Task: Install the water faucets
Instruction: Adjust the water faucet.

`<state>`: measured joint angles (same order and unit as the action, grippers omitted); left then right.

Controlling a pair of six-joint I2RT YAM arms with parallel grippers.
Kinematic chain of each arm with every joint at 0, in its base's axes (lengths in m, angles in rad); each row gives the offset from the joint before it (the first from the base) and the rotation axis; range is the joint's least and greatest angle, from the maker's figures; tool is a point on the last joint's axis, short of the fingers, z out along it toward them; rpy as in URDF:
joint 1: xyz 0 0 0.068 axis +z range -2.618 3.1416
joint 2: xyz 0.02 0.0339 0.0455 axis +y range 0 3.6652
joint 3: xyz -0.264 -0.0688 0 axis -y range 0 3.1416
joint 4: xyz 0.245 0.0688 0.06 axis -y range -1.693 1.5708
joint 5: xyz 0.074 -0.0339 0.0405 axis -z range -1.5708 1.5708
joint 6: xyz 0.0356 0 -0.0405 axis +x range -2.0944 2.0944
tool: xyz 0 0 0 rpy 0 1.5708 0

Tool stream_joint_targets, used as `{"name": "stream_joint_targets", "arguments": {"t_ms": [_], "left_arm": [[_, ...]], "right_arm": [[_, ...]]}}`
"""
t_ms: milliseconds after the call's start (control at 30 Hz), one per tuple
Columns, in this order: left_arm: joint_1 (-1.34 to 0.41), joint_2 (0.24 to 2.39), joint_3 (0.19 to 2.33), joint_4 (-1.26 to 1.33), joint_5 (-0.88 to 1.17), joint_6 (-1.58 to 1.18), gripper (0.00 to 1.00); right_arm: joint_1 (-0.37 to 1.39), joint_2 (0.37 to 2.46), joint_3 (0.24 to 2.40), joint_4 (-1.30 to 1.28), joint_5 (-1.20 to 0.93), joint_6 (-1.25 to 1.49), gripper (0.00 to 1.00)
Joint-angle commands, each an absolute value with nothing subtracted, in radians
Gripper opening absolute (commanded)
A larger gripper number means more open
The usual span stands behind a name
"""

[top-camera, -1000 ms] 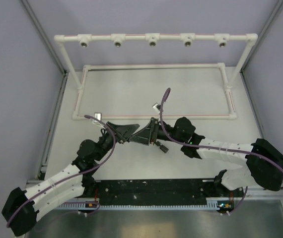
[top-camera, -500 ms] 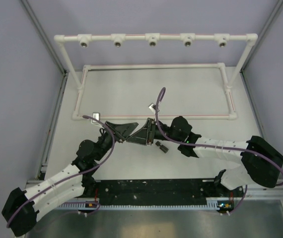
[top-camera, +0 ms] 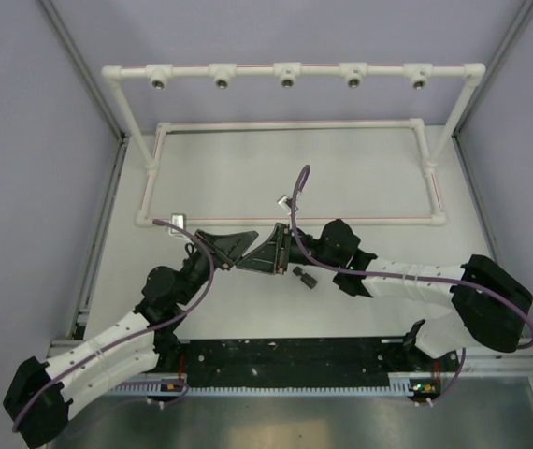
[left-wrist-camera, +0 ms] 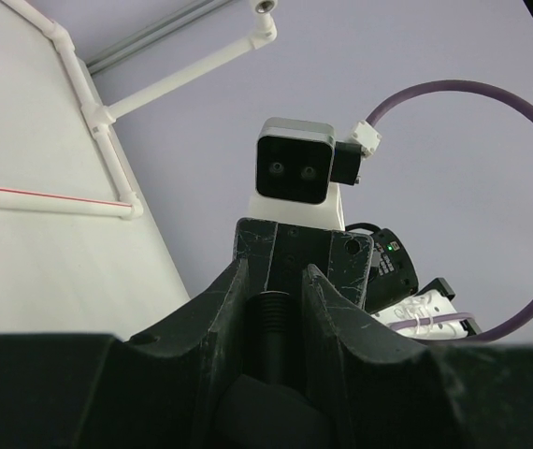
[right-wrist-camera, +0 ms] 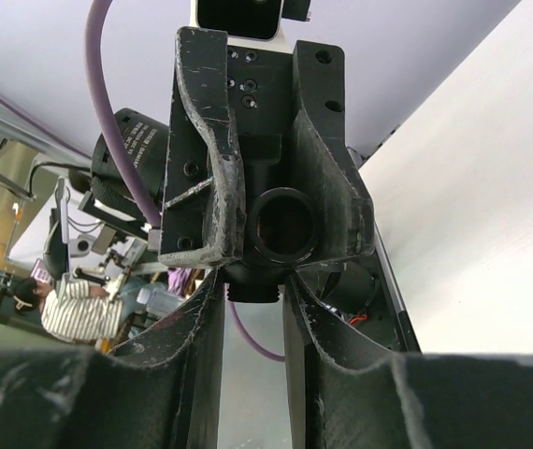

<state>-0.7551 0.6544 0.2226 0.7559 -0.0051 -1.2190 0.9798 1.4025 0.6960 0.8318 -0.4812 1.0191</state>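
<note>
My left gripper point(top-camera: 238, 251) point(left-wrist-camera: 274, 281) is shut on a black water faucet point(left-wrist-camera: 271, 327), whose threaded stem shows between the jaws. In the right wrist view the same faucet point(right-wrist-camera: 285, 224) faces me with its round hollow end, its threaded stub hanging below. My right gripper point(top-camera: 255, 258) point(right-wrist-camera: 252, 288) meets the left one tip to tip, its jaws narrowly open on either side of that stub. A second small black faucet point(top-camera: 304, 276) lies on the table just right of the grippers.
The white pipe frame point(top-camera: 248, 71) stands at the back with several metal-ringed sockets point(top-camera: 287, 81) along its top bar. Its rectangular base point(top-camera: 285, 124) lies on the table behind the grippers. Purple cables point(top-camera: 296, 201) loop off both wrists.
The right gripper has slid left up to the left gripper, and its jaws have narrowed around the held faucet's stub. The left gripper has barely moved.
</note>
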Motion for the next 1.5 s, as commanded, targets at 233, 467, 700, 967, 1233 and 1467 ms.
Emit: {"name": "stream_joint_targets", "arguments": {"t_ms": [233,467,700,967,1233,1467], "left_arm": [[-0.767,0.6,0.21,0.805,0.028,-1.204,0.44],[-0.767,0.577,0.212,0.792,0.018,-1.195,0.59],[-0.767,0.528,0.212,0.738,0.054,-1.16,0.67],[-0.767,0.454,0.325,0.473,0.253,-0.979,0.7],[-0.767,0.471,0.543,0.045,0.544,-0.62,0.68],[-0.767,0.535,0.673,-0.144,0.733,-0.456,0.65]], "right_arm": [[0.999,1.365,0.73,0.83,-0.451,0.985,0.0],[0.999,1.318,0.696,0.778,-0.436,0.956,0.0],[0.997,1.184,0.69,0.567,-0.399,0.847,0.0],[0.976,0.979,0.747,0.123,-0.373,0.619,0.0],[0.977,0.966,0.969,-0.399,-0.459,0.361,0.0],[0.977,0.951,1.038,-0.494,-0.543,0.281,0.0]]}}
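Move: The black water faucet sits between both hands: its middle is about 3 cm back and 1 cm right of the left hand point, 2 cm below it, and some 2 cm ahead and 3 cm left of the right one, level with it. Far below, roughly 25 cm down on the table, a small dark fitting lies about 10 cm right and 6 cm ahead of the right hand; the middle of the white frame's near rail is some 22 cm ahead and 6 cm right. Open the left gripper to let go of the faucet while the right keeps its pinch. Then carry the faucet about 10 cm to the right and 5 cm back with the right hand, tipping its fingers downward. Draw the open left gripper some 10 cm straight back, rolling its left side up and turning clockwise so that its fingers swing round to point more rightward. ##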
